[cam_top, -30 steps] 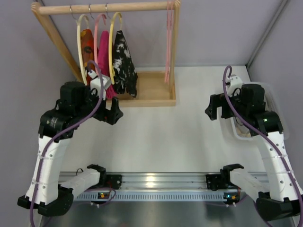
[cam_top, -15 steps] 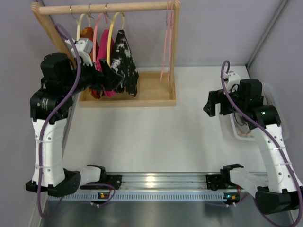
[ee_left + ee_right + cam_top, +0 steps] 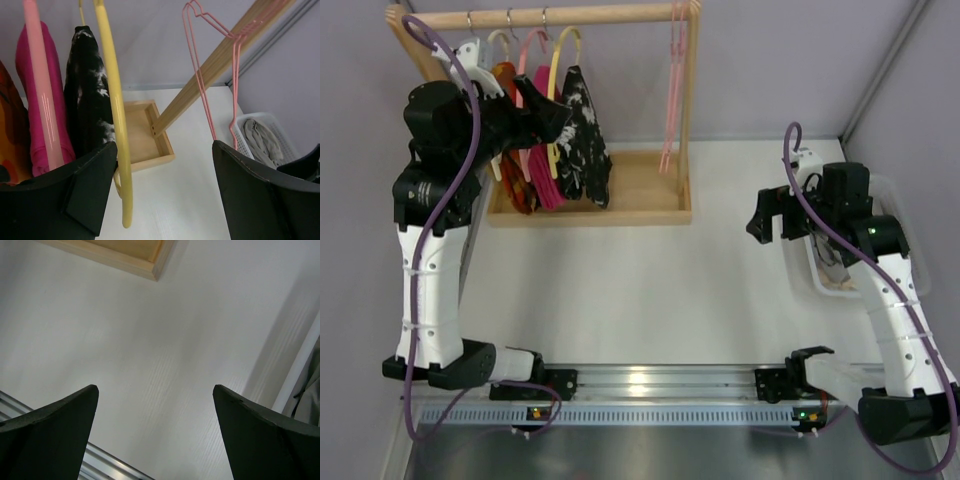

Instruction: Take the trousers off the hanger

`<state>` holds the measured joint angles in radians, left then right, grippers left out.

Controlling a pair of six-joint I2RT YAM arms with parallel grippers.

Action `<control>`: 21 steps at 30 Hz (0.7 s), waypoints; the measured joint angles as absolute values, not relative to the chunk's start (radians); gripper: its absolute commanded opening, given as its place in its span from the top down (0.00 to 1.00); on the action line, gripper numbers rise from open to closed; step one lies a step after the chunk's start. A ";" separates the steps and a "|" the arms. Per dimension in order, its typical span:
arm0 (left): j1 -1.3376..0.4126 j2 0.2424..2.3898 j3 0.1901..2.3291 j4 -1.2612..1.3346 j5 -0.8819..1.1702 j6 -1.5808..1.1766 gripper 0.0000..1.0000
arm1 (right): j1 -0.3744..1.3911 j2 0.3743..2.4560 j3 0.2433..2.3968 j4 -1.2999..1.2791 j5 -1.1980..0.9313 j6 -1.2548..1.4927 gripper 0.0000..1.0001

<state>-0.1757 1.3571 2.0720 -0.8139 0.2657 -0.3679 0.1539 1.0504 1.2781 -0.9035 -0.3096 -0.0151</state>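
The trousers (image 3: 585, 130), black with white splotches, hang on the yellow hanger (image 3: 558, 85) from the wooden rail. My left gripper (image 3: 550, 115) is raised to them and stands open. In the left wrist view the hanger's yellow loop (image 3: 114, 105) runs down between the jaws, close beside the left finger (image 3: 75, 190), and its lower bend ends in the gap. The trousers (image 3: 90, 105) hang just behind that finger. The left gripper (image 3: 164, 146) holds nothing. My right gripper (image 3: 767, 222) hovers open over the white table, seen empty in its own view (image 3: 155, 388).
The wooden rack's base tray (image 3: 640, 195) lies under the clothes. A magenta garment (image 3: 542, 160) on a pink hanger and an orange garment (image 3: 512, 140) hang left of the trousers. Bare pink hangers (image 3: 675, 90) hang at the rail's right end. A white basket (image 3: 835, 275) with grey cloth sits at right.
My left arm has lifted and swung up and back from the table to the hanging clothes, bringing the yellow hanger between its jaws, which have narrowed a little. The right arm has barely moved.
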 measured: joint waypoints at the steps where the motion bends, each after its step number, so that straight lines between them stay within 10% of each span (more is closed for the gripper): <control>1: -0.176 1.365 2.073 -0.808 0.248 -0.368 0.18 | 0.154 1.050 1.278 -0.904 -0.310 -0.015 0.01; 21: -0.173 1.428 1.897 -0.568 0.380 -0.525 0.41 | 0.154 1.050 1.278 -0.902 -0.308 -0.005 0.01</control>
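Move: The yellow hanger holding the black-and-white trousers hangs just in front of the left hand: its near arm is about 4 cm ahead and 2 cm to the left, roughly level. Those trousers hang some 11 cm ahead, nearly in line and about 6 cm lower. The pink hanger with the magenta trousers is about 4 cm ahead and 8 cm left, at similar height. From the right hand, the yellow hanger lies about 39 cm left, 10 cm ahead and 22 cm up. The yellow hanger's near arm is taken between the left hand's open fingers: the hand reaches about 5 cm forward while sinking some 3 cm, then bears right about 3 cm, its left finger coming against the hanger and pushing it rightward. The fingers close partway without pinching shut, and the wrist rolls and turns slightly clockwise, about 10 degrees in all. ##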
